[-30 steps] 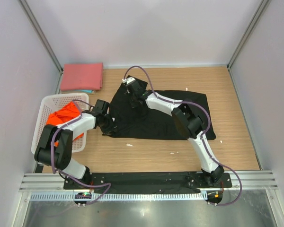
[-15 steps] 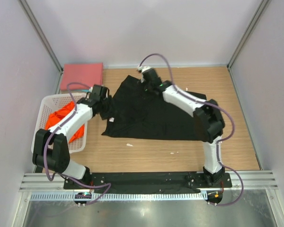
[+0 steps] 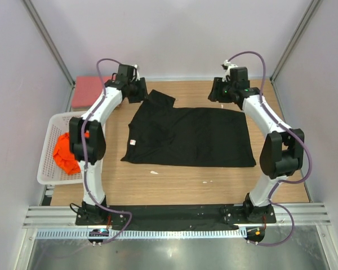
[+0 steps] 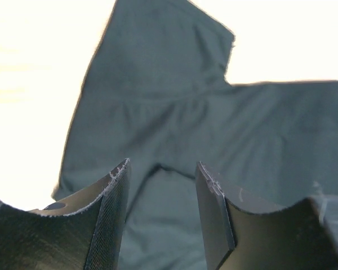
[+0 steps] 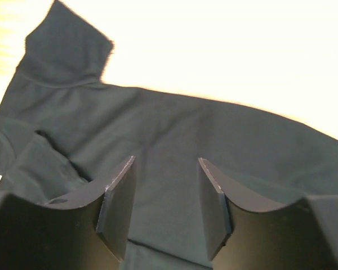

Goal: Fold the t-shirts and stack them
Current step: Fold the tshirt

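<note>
The black t-shirt [image 3: 191, 135] lies spread flat on the wooden table, one sleeve [image 3: 162, 98] pointing to the far left. My left gripper [image 3: 142, 90] hovers just beyond that sleeve, open and holding nothing; its wrist view looks down on the black t-shirt [image 4: 174, 112] between the left gripper's [image 4: 160, 174] fingers. My right gripper [image 3: 215, 93] hangs over the shirt's far right corner, also open and holding nothing, with the black t-shirt [image 5: 186, 129] below the right gripper [image 5: 165, 169]. A folded pinkish-red t-shirt [image 3: 85, 91] lies at the far left. A bright orange t-shirt [image 3: 65, 154] is bunched in the basket.
A white mesh basket [image 3: 49, 169] stands at the table's left edge beside the left arm. Grey walls close in the table on three sides. Small white specks [image 3: 154, 172] lie on the wood near the shirt's front hem.
Both grippers have let go of the black shirt and opened. Both arms have swung outward to the far corners, and the shirt still lies spread much as before.
</note>
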Robot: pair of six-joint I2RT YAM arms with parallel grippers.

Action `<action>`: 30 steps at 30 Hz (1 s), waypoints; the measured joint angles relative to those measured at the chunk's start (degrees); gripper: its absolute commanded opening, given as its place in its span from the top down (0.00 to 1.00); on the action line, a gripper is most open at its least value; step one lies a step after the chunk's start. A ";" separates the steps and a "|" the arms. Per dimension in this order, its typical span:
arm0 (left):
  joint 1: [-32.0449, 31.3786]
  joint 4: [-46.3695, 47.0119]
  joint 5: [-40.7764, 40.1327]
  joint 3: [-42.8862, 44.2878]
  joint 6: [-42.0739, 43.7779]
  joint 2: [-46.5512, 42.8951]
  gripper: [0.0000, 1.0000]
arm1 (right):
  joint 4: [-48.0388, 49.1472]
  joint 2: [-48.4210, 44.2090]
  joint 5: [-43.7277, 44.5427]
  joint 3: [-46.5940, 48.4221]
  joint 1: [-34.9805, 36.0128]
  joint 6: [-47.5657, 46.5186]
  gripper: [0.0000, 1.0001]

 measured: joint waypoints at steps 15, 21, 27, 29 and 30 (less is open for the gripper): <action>3.89 0.98 1.79 34.88 -0.04 35.32 0.48 | 2.25 3.10 -11.98 -2.43 -6.91 -1.46 0.47; 4.74 5.18 4.50 34.64 -4.44 36.44 0.51 | 3.76 6.38 -13.51 -3.37 -8.41 -0.66 0.47; 4.44 6.51 5.77 34.69 -5.09 36.94 0.52 | 6.75 6.51 -17.42 -3.82 -12.35 0.48 0.47; 4.20 6.99 6.08 34.69 -5.18 37.11 0.54 | 7.48 6.51 -18.23 -3.82 -13.73 0.72 0.47; 4.09 7.28 6.25 34.69 -5.29 37.24 0.55 | 7.72 6.51 -18.53 -3.82 -14.23 0.96 0.47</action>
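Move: The shirt's far sleeve is the left hand's mark: its left corner lies about 16 cm ahead and roughly 14 cm down, its right corner some 11 cm ahead and 10 cm right, at the same depth; the red stack sits about 15 cm ahead and 23 cm left. From the right hand, the shirt's far right corner is some 7 cm ahead, 15 cm right and 16 cm down, with a white scrap of paper 10 cm ahead and 6 cm right on the table. Both hands come in empty with fingers open: the left swoops forward about 14 cm and down some 11 cm onto the sleeve's outer end, then all but stops low over its left edge, its left side dipping slightly. The right hand goes some 7 cm right overall, with a brief drift back left midway, and sinks about 5 cm towards the shirt's far right corner, rolling its left side up around 10 degrees and staying clear above the cloth. ##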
